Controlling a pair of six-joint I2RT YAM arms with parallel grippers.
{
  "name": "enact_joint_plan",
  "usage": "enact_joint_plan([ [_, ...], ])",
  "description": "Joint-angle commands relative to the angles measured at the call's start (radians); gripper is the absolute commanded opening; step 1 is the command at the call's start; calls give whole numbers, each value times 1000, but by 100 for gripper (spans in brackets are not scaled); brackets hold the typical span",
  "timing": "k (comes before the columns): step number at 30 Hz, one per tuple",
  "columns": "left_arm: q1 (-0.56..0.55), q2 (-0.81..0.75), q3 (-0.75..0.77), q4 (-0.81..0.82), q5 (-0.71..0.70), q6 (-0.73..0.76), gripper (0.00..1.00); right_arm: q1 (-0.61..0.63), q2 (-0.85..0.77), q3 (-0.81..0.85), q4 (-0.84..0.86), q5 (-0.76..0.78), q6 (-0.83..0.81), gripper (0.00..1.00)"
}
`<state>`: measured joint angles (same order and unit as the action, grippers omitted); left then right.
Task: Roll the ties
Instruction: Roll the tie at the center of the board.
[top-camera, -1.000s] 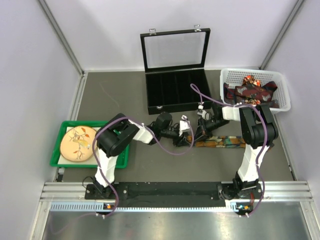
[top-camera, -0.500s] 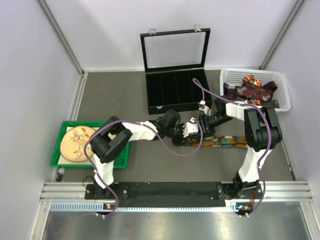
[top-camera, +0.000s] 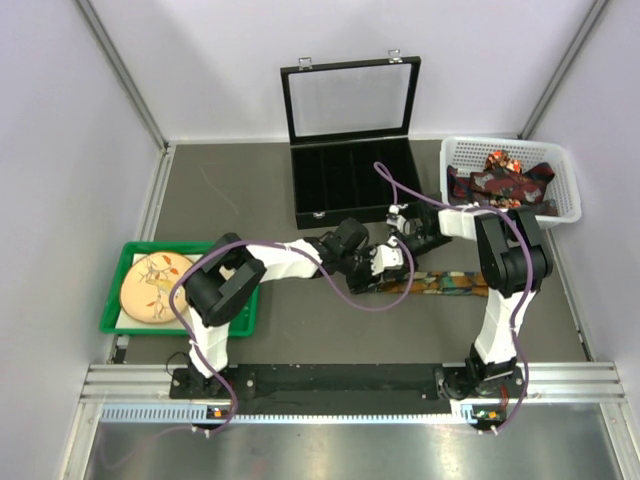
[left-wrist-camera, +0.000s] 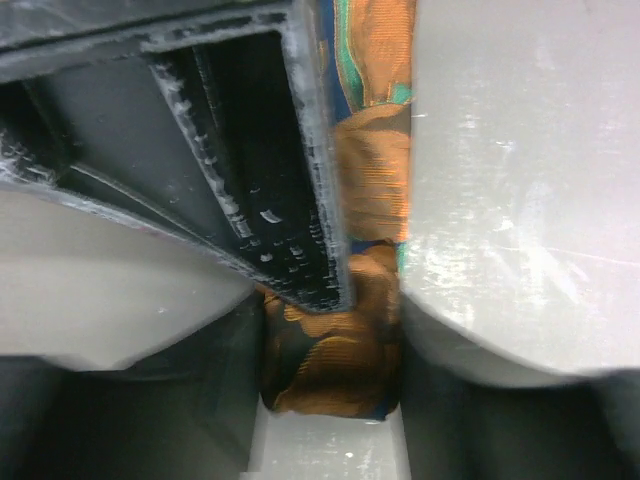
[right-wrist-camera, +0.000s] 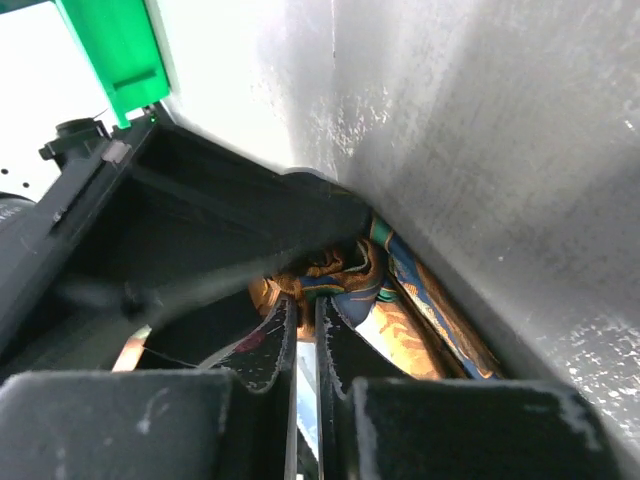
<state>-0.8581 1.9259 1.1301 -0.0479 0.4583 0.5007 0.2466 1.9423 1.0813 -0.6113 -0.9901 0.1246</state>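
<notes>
One of the ties (top-camera: 446, 283) lies flat on the grey table, its left end wound into a small roll under both grippers. The left wrist view shows that orange and dark roll (left-wrist-camera: 345, 365) filling the gap between my left gripper's (left-wrist-camera: 338, 330) white fingers (left-wrist-camera: 520, 200), which are opening around it. My left gripper (top-camera: 384, 262) reaches in from the left. My right gripper (top-camera: 402, 240) comes down from behind. Its black jaws (right-wrist-camera: 306, 300) stand almost together, their tips nipped on a fold of the roll (right-wrist-camera: 350, 270). More ties (top-camera: 502, 178) lie heaped in the white basket (top-camera: 505, 144).
An open black case (top-camera: 350, 190) with its glass lid up stands just behind the grippers. At the left is a green tray (top-camera: 108, 300) holding a round painted cushion (top-camera: 153, 285). Purple cables loop from both arms over the table.
My left arm has turned its gripper at the tie's rolled end. The right gripper opened, moved slightly left and back, and shut again on the roll.
</notes>
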Motion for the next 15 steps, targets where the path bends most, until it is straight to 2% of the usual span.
enact_joint_plan([
  [1, 14, 59, -12, -130, -99, -13, 62, 8, 14, -6, -13, 83, -71, 0],
  [2, 28, 51, -22, -109, -52, -34, 65, 3, 11, -11, -15, 97, -74, 0],
  [3, 46, 30, -39, -77, -18, -72, 72, -4, 9, -14, -13, 109, -77, 0],
  [6, 102, -11, -102, 40, 121, -114, 82, -20, 18, -21, -15, 151, -97, 0],
  [11, 123, -24, -213, 336, 267, -131, 85, -52, 29, -31, -10, 197, -114, 0],
  [15, 97, 57, -195, 437, 252, -145, 85, -64, 27, -29, -10, 196, -120, 0],
])
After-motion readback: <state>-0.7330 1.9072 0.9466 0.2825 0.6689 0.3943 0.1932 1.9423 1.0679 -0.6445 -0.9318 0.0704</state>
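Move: The tie's rolled end lies practically at the left hand's point, its half-open fingers standing at either edge. From the right hand's point, the roll's middle is about 1 cm lower; its shut fingers already pinch the roll from the right side. The flat rest of the tie centres some 15 cm to the right of the right hand, level fore-and-aft and about 3 cm lower. From that hand the black display case lies about 24 cm ahead and 6 cm left, the white basket 24 cm ahead and 29 cm right. The left hand lets go of the roll's edges, its fingers opening from about half to nearly wide as it backs off some 2 cm to the left and a little over 1 cm forward, tilting back about 15 degrees towards pointing more steeply down. The right hand keeps its pinch on the coil and draws the roll about 2 cm to the right along the tie towards its flat part, sinking about 1 cm as it goes. ##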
